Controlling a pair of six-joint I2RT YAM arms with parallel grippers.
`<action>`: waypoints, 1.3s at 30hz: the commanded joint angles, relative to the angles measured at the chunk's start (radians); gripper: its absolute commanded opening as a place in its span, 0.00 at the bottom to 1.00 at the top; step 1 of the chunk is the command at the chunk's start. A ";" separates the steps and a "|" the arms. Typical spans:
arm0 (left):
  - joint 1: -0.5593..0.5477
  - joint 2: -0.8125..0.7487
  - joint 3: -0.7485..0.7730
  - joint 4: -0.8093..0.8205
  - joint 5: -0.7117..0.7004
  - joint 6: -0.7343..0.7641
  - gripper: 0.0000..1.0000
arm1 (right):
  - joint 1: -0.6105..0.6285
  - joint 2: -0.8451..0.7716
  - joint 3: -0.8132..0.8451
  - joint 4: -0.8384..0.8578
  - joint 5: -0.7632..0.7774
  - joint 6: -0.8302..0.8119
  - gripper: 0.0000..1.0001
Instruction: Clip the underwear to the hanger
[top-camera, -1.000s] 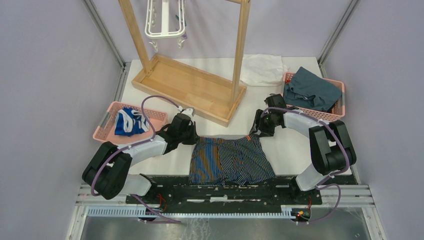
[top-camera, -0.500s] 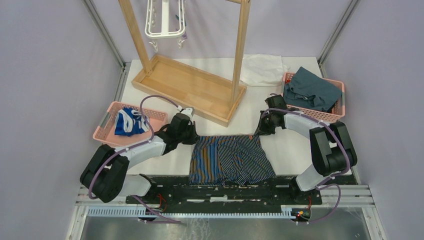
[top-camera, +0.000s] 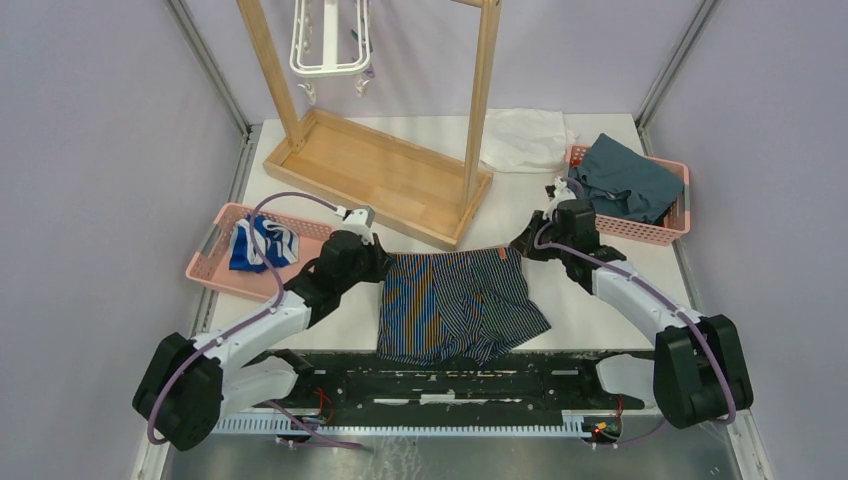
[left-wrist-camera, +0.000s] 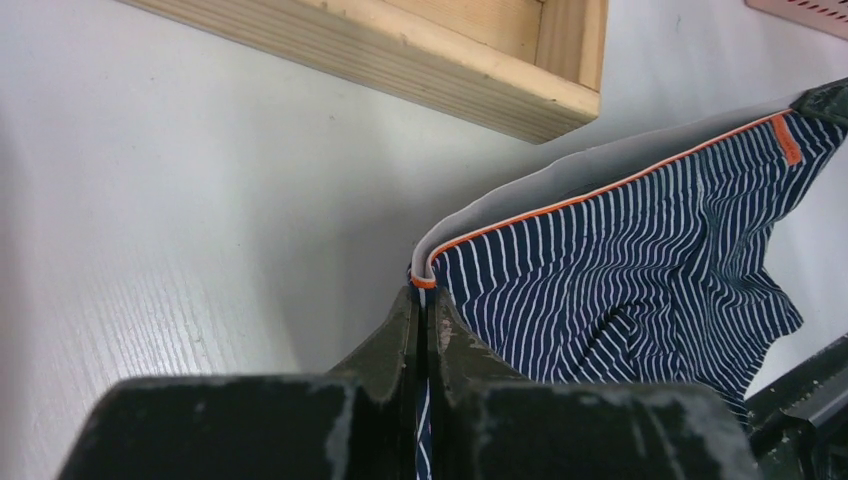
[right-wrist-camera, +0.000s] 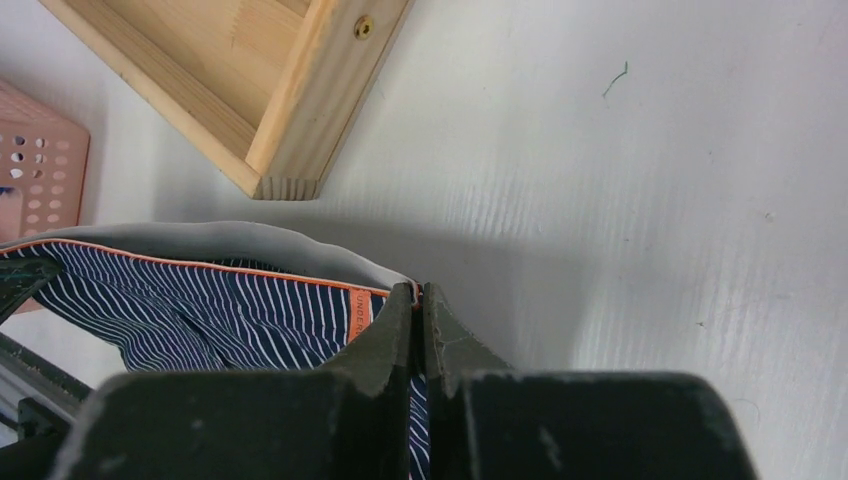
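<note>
The underwear (top-camera: 460, 305), navy with light pinstripes and orange trim, hangs lifted by its waistband above the near table. My left gripper (top-camera: 378, 262) is shut on the waistband's left corner (left-wrist-camera: 424, 282). On the right corner, beside the orange label (right-wrist-camera: 361, 308), my right gripper (top-camera: 522, 248) is shut. The waistband (left-wrist-camera: 600, 185) stretches taut between them, and the legs still trail on the table. The white hanger (top-camera: 330, 40) dangles from the wooden rack at the far left, well beyond both grippers.
The wooden rack's tray base (top-camera: 375, 175) lies just behind the underwear, its corner (right-wrist-camera: 290, 180) close to both grippers. A pink basket (top-camera: 215, 255) with a blue-and-white garment sits left. Another pink basket (top-camera: 672, 225) with teal cloth sits right. A white cloth (top-camera: 525, 138) lies far back.
My right gripper closed on the waistband's right corner. Both arms then rose and shifted away from the near edge, lifting and stretching the waistband off the table.
</note>
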 joint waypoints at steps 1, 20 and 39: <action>0.001 0.081 0.017 0.076 -0.032 0.019 0.03 | -0.002 0.003 -0.016 0.115 0.093 -0.009 0.04; 0.001 0.377 0.128 0.162 -0.032 0.061 0.21 | -0.002 0.211 0.080 0.103 0.263 -0.006 0.26; -0.344 -0.008 0.001 -0.010 -0.275 -0.187 0.57 | 0.082 -0.200 -0.060 -0.211 0.070 0.196 0.55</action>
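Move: Both hands hold the underwear's waistband corners roughly 7 cm above the table. The left hand's landing spot is about 3 cm ahead, 2 cm right and 7 cm down; the wooden base's near corner is some 4 cm ahead and 11 cm right, the left pink basket 4 cm ahead and 24 cm left. The right hand's landing spot is roughly 3 cm ahead, 3 cm right and 7 cm down; that same near corner is about 3 cm ahead, 11 cm left. Lower both held waistband corners about 6 cm to the table, easing each some 3 cm forward and slightly right, the right hand also turning about 10 degrees clockwise. Open both grippers there to let the corners go, then lift both hands clear, roughly 7 cm on the left and 9 cm on the right, drawing back 4 cm as they rise. ##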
